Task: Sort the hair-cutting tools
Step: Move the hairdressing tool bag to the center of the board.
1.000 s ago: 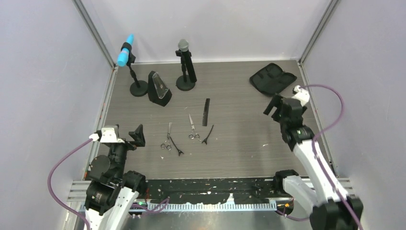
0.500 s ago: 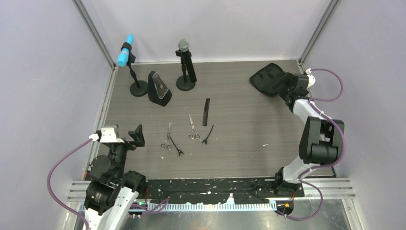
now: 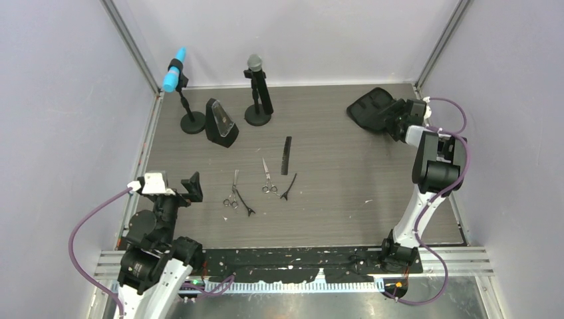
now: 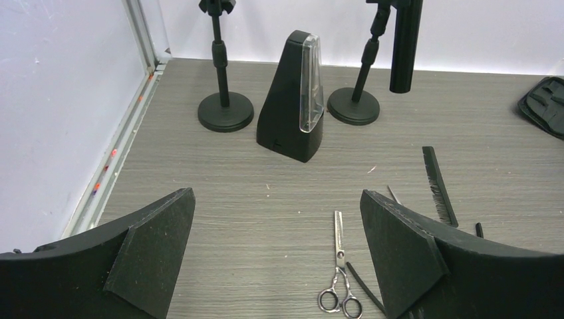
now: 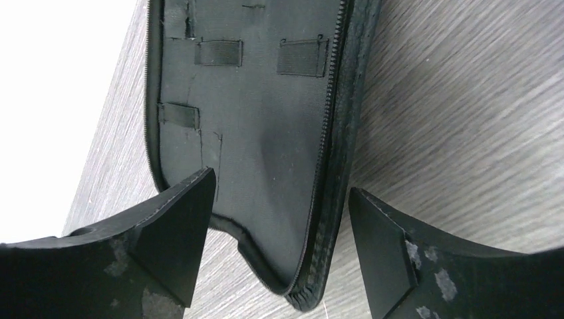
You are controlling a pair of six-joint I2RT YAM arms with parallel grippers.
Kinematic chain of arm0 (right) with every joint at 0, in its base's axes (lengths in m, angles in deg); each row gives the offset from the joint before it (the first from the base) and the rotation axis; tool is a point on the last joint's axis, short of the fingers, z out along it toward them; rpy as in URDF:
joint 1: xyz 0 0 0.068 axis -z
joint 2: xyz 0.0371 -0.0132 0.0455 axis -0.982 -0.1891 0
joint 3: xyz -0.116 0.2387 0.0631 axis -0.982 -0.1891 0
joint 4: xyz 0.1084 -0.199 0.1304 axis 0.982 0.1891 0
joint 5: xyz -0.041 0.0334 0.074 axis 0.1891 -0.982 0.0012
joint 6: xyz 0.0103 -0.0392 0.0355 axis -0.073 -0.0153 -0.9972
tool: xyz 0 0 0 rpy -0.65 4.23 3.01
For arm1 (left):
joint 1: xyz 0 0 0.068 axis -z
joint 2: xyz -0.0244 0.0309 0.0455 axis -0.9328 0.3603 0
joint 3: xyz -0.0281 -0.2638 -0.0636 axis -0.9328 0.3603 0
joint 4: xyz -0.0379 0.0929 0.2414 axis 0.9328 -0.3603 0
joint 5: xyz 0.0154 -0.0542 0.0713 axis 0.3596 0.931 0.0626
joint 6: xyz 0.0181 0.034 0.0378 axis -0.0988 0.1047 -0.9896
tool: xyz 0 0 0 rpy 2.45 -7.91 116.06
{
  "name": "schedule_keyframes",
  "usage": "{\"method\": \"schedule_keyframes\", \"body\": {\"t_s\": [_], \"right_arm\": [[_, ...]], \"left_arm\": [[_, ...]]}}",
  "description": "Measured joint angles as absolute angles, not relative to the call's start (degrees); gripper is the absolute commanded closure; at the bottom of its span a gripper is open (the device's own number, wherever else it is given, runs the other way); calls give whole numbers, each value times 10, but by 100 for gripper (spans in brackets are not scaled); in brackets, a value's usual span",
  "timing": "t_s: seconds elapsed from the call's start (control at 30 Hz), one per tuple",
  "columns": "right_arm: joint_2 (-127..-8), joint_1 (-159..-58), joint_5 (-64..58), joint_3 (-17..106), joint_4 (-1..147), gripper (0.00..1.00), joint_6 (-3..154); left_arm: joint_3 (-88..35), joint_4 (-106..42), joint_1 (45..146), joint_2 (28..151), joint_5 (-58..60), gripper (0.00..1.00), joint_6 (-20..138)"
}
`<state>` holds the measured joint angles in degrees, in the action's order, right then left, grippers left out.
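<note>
Two silver scissors (image 3: 232, 193) (image 3: 267, 178) lie mid-table, a thin black hair clip beside each (image 3: 246, 205) (image 3: 288, 187). The long black comb (image 3: 286, 155) lies just beyond them. My left gripper (image 3: 190, 191) hovers open at the near left, pointing toward the back of the table; nothing is between its fingers (image 4: 153, 252). Part of the comb (image 4: 439, 186) shows past its right finger. My right gripper (image 3: 398, 119) is at the far right corner, open, with the near corner of the opened black pouch (image 5: 266, 133) lying between its fingers (image 5: 179, 232), apart from both.
Two microphones on round black bases (image 3: 191, 121) (image 3: 258, 114) stand at the back left, with a black wedge-shaped case with a clear front (image 3: 221, 124) between them. The pouch (image 3: 374, 106) lies near the back right wall. Walls enclose the table on three sides.
My right arm has reached from the right side of the table back to the pouch in the far right corner. The left arm has barely moved; the tools lie as before.
</note>
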<state>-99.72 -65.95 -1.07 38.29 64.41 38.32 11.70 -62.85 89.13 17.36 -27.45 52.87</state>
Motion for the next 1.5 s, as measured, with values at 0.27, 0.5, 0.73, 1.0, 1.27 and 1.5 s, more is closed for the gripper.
{"method": "schedule_keyframes", "body": {"t_s": [0.27, 0.5, 0.73, 1.0, 1.27, 1.5], "right_arm": [[-1026, -653, -36, 392, 632, 69, 369], [-1009, -643, -62, 351, 589, 89, 377], [-872, -642, -117, 217, 575, 93, 401], [-633, -643, -200, 16, 577, 93, 453], [-464, -647, -257, -101, 683, 92, 511], [-415, -675, -305, -132, 718, 88, 549]], "left_arm": [[115, -633, 891, 178, -274, 0, 529], [103, -650, 891, 183, -268, 0, 529], [92, -670, 891, 215, -250, 0, 530], [75, -697, 891, 283, -231, 0, 543], [34, -721, 891, 397, -127, 0, 589], [17, -730, 891, 445, -86, 0, 599]]}}
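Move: The open hairdressing tool bag has its middle about 7 cm ahead of the right hand, 4 cm to its left and 3 cm below; the fingers straddle its near edge. The comb lies some 13 cm back and 43 cm left of that hand, a black hair clip about 26 cm back and 43 cm left. From the left hand, the bag is roughly 40 cm ahead, 72 cm to the right and 24 cm below. Right fingers pinch the bag's near edge, pulling it some 25 cm back and left; left hand sinks rightward. ##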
